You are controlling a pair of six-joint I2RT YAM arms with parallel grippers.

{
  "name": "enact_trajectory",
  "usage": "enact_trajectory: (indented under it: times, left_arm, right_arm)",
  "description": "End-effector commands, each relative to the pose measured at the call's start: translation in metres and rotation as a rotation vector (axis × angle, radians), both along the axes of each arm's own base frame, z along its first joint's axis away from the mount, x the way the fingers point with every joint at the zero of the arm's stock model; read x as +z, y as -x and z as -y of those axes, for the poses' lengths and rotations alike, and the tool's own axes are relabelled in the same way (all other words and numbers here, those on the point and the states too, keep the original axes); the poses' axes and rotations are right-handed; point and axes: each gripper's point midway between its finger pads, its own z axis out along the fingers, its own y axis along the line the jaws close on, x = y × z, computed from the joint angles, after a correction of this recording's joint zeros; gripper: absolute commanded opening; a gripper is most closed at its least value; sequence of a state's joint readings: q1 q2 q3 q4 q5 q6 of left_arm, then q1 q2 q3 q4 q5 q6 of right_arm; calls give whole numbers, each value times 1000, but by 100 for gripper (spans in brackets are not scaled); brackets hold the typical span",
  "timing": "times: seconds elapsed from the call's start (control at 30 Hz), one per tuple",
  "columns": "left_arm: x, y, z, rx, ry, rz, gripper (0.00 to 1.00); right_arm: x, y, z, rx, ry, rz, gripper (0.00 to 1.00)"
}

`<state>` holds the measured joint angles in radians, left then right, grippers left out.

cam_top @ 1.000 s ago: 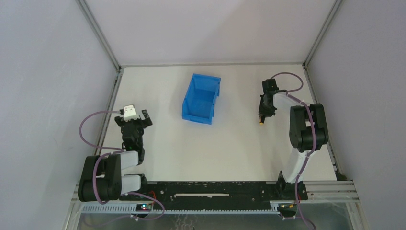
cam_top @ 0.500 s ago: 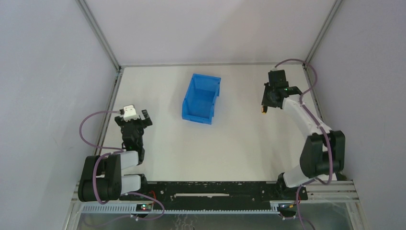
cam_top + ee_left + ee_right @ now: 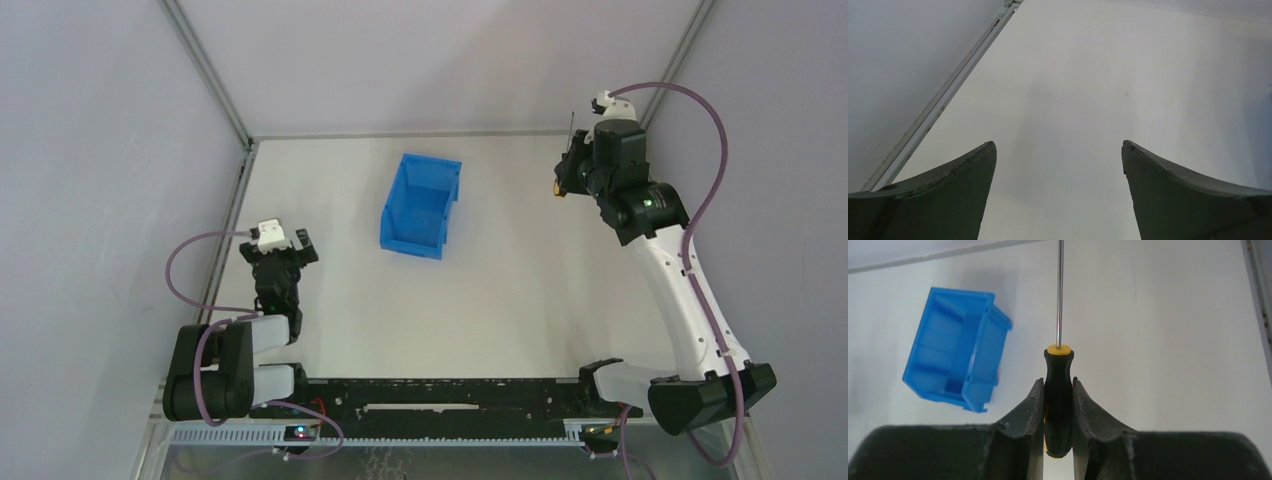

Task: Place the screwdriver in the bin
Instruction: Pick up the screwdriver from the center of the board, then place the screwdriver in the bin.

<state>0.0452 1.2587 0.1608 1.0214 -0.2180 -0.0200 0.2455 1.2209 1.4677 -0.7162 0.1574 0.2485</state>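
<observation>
My right gripper (image 3: 568, 172) is shut on the screwdriver (image 3: 563, 180) and holds it in the air over the table's far right. In the right wrist view the black handle (image 3: 1058, 390) is pinched between the fingers of my right gripper (image 3: 1057, 382), with the yellow collar and thin metal shaft pointing away from them. The blue bin (image 3: 420, 205) stands open-topped on the table's middle back, well to the left of the screwdriver, and shows at the left as the bin (image 3: 955, 347). My left gripper (image 3: 283, 248) rests at the left side, open and holding nothing (image 3: 1058, 145).
Grey walls and metal frame rails (image 3: 240, 165) close in the white table on the left, back and right. The right arm's long white link (image 3: 690, 290) stretches along the right side. A black rail (image 3: 440, 395) runs along the near edge.
The right arm has stretched out and risen, carrying the screwdriver up and toward the far right corner. The left arm and the bin have not moved.
</observation>
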Motion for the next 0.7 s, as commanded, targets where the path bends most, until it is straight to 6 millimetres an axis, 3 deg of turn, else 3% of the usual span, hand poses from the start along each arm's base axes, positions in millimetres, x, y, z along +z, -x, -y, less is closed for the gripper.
enact_trajectory:
  times: [0.0, 0.33, 0.67]
  left_arm:
    - [21, -10, 0, 5, 1, 62, 100]
    - [21, -10, 0, 6, 1, 62, 100]
    - [21, -10, 0, 5, 1, 62, 100]
  right_arm:
    - [2, 8, -13, 19, 7, -14, 14]
    - [-5, -6, -107, 117, -50, -38, 13]
    - [3, -28, -214, 223, -75, -39, 13]
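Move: The blue bin the screwdriver is bound for stands about 25 cm to the right hand's left, some 11 cm farther out and roughly 29 cm below. The screwdriver is already pinched by its handle, its shank slanting up and forward, so its middle is about 3 cm ahead of the grip and 2 cm above. From the idle left hand the bin lies around 29 cm to the right, 11 cm ahead and 7 cm lower. The screwdriver, still pinched between the right hand's shut-down fingers, is carried high above the table leftward towards the bin, about 19 cm and gathering speed. The hand dips slightly in the first half and then levels off, turning some 15 degrees counter-clockwise as it swings over. ##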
